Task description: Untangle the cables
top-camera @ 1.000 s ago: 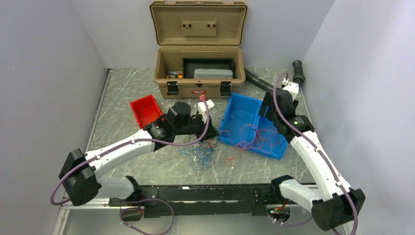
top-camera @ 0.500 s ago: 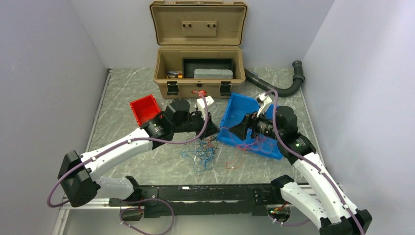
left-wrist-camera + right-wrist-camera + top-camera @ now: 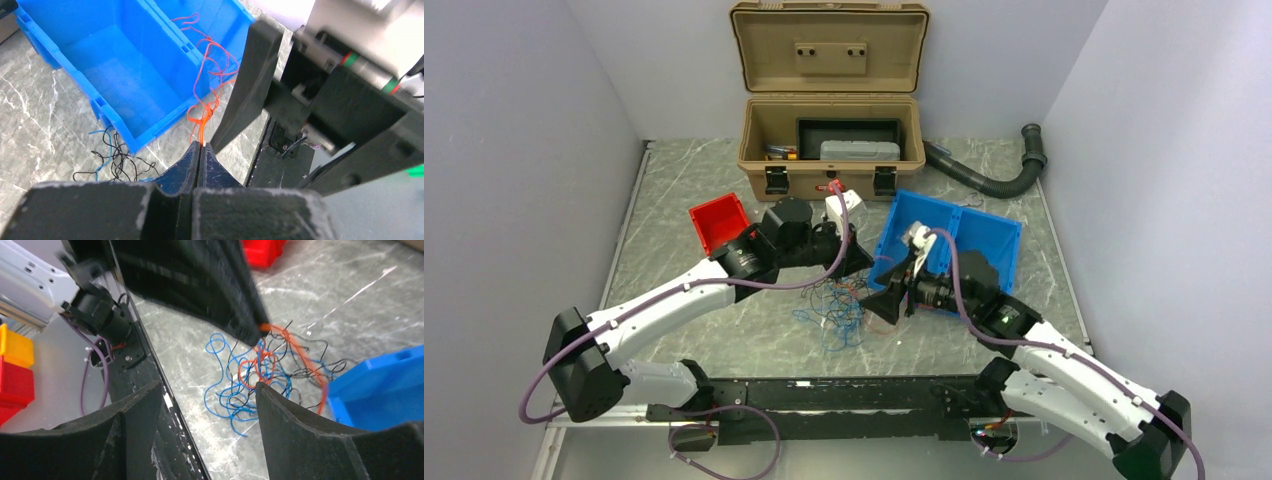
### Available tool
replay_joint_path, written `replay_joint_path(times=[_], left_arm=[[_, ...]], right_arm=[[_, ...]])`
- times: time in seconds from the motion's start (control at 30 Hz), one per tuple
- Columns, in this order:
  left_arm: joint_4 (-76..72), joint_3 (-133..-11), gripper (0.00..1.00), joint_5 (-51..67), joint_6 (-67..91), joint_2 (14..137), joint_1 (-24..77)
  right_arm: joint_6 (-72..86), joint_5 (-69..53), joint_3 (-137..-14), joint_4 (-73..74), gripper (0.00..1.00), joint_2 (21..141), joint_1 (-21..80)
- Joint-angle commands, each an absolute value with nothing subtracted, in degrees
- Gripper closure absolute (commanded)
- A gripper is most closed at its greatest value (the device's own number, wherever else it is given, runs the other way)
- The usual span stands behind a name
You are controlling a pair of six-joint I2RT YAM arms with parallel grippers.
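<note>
The cables (image 3: 834,310) lie as a loose tangle of blue, black and orange strands on the marble table in front of the blue bin (image 3: 984,240). My left gripper (image 3: 200,146) is shut on an orange cable (image 3: 204,116) that runs up over the wall of the blue bin (image 3: 115,65). My right gripper (image 3: 884,300) hangs well above the table, just right of the tangle, close beside the left one (image 3: 856,265). In the right wrist view its jaws (image 3: 207,390) stand open with nothing between them, and the tangle (image 3: 250,377) lies just beyond the tips.
An open tan toolbox (image 3: 829,130) stands at the back. A small red bin (image 3: 721,222) sits left of the left gripper. A black corrugated hose (image 3: 984,180) curves behind the blue bin. A black rail (image 3: 824,395) runs along the table's near edge.
My right arm has swung from over the blue bin leftward toward the tangle, its jaws narrowing slightly. The left gripper stays shut on the orange cable, almost still.
</note>
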State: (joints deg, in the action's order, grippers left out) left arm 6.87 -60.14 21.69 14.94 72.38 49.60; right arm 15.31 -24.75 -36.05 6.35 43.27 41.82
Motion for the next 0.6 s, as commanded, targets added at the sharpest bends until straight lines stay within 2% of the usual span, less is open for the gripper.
replay_joint_path(times=[0.0,0.4,0.5,0.57], left_arm=[[7.2,-63.6,1.0,20.6,16.2,73.2,49.8],[8.1,-64.1,1.0,21.2,16.6,73.5,49.8],[8.1,-64.4,1.0,21.6,16.8,73.6,49.6],[8.0,-64.5,1.0,22.0,17.1,73.6,49.5]], right_arm=[[19.2,-13.5,-28.2,-9.7,0.3,41.0,47.2],[14.1,9.8,-22.1,-30.0,0.27,50.4,56.3],[12.1,11.8,-22.4,-33.3,0.3,53.6,57.3],[11.1,12.5,-22.7,-35.0,0.39,55.1,57.5]])
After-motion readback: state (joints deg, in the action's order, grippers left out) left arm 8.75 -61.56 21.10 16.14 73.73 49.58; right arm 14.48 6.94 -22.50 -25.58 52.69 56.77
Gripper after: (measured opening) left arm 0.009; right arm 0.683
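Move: The red-orange cable strand, still pinched in the left fingertips, leaves them about 2 cm to the left hand's right and 2 cm below. From the right hand, that stretch lies some 5 cm ahead and 2 cm left, near its own height. Also from the right hand, the blue-and-black cable pile is roughly 3 cm ahead, 9 cm left and 20 cm down; the blue box's middle is about 16 cm ahead, 18 cm right and 18 cm lower. The held cable strand is what the open right gripper closes in on: it sinks about 5 cm while edging left, then works forward about 4 cm and a little farther left, its tips coming in around the strand just beyond the left fingertips. The right wrist swings some 15 degrees clockwise and tips up about 10, fingers staying wide. The left hand stays nearly in place and keeps its pinch. ##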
